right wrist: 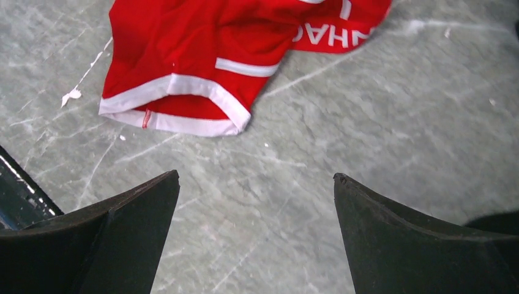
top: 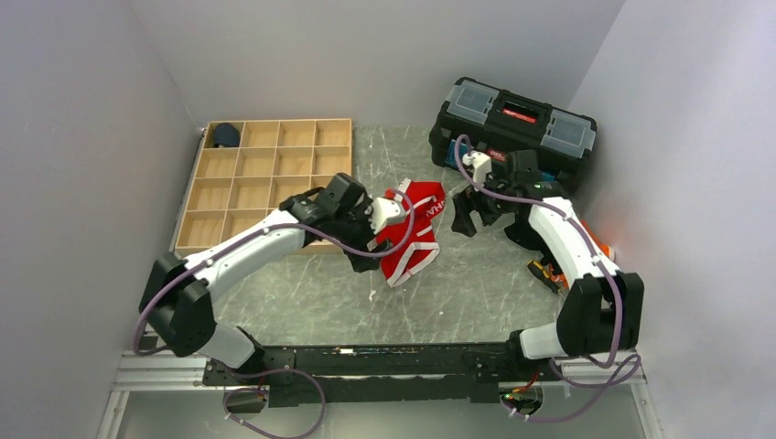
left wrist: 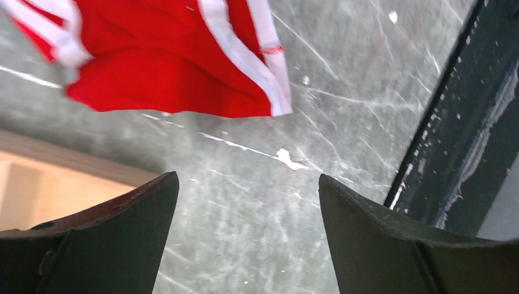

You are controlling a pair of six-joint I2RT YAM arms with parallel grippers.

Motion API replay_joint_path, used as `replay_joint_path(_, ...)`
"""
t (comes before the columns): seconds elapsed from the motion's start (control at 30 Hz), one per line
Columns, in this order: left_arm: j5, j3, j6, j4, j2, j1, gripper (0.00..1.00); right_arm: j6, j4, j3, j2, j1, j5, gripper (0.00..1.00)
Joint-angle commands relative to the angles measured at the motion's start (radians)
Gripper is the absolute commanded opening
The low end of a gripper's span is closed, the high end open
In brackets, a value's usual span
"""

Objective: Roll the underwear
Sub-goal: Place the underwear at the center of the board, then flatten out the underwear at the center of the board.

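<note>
The red underwear (top: 412, 233) with white trim lies loosely spread on the grey marbled table, unrolled, white lettering on its far band. My left gripper (top: 364, 254) hangs at its left edge, open and empty. In the left wrist view the underwear (left wrist: 171, 67) lies beyond the open gripper (left wrist: 248, 177), apart from both fingers (left wrist: 122, 233). My right gripper (top: 467, 219) stands open just right of the garment. From the right wrist, the underwear (right wrist: 202, 55) lies ahead of the open gripper (right wrist: 256, 176), only bare table between the fingers (right wrist: 404, 239).
A wooden compartment tray (top: 265, 183) sits at the back left, a dark navy bundle (top: 224, 135) in its far-left corner cell. A black toolbox (top: 512, 123) stands at the back right. An orange item (top: 549, 270) lies by the right arm. Walls close in on both sides.
</note>
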Motion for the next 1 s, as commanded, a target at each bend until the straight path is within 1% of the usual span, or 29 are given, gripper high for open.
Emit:
replay_joint_path(0.0,-0.011,0.022,0.028,0.079,-0.072,0.083,0.9,0.072,0.192,0.022,0.089,0.052,0.039,0.98)
replay_joint_path(0.1,0.066,0.028,0.012,0.088,-0.077,0.177,0.9,0.139,0.268,0.093,0.207,0.072,0.067,0.95)
replay_joint_path(0.17,0.102,0.034,0.003,0.086,-0.072,0.238,0.9,0.156,0.288,0.153,0.287,0.088,0.08,0.93)
replay_joint_path(0.3,0.124,0.035,-0.016,0.099,-0.069,0.305,0.9,0.154,0.282,0.269,0.432,0.12,0.076,0.9)
replay_joint_path(0.37,0.102,0.036,-0.03,0.116,-0.067,0.322,0.9,0.164,0.28,0.3,0.47,0.13,0.043,0.88)
replay_joint_path(0.47,0.069,0.048,-0.042,0.128,-0.059,0.337,0.9,0.14,0.247,0.29,0.466,0.167,0.01,0.85)
replay_joint_path(0.63,0.047,0.039,-0.067,0.146,-0.061,0.381,0.89,0.097,0.235,0.184,0.367,0.283,0.058,0.84)
replay_joint_path(0.77,0.042,0.031,-0.079,0.139,-0.077,0.439,0.89,0.113,0.225,0.146,0.349,0.362,0.079,0.82)
replay_joint_path(0.83,0.03,0.032,-0.079,0.131,-0.088,0.467,0.89,0.117,0.223,0.131,0.358,0.398,0.109,0.78)
replay_joint_path(0.97,0.025,0.033,-0.074,0.114,-0.118,0.498,0.89,0.114,0.223,0.098,0.388,0.449,0.18,0.66)
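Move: The red underwear lies spread on the table, its middle some 15 cm left of the right hand, 2 cm back and 12 cm below. From that hand the toolbox stands about 21 cm ahead and 9 cm right, and the black cloth 4 cm back and 14 cm right. From the empty left hand the underwear is roughly 9 cm right, 6 cm ahead and 9 cm below, and the wooden tray's middle 25 cm left, 16 cm ahead. The right hand heads for the underwear in an arc: first about 11 cm forward while sinking and easing left, then back and left, ending roughly 15 cm left and 7 cm lower. It turns some 15 degrees counter-clockwise and its wide-open fingers partly close; no contact can be made out. The left hand clears off forward, left and slightly up over the wooden tray, turning counter-clockwise, fingers still wide open. ##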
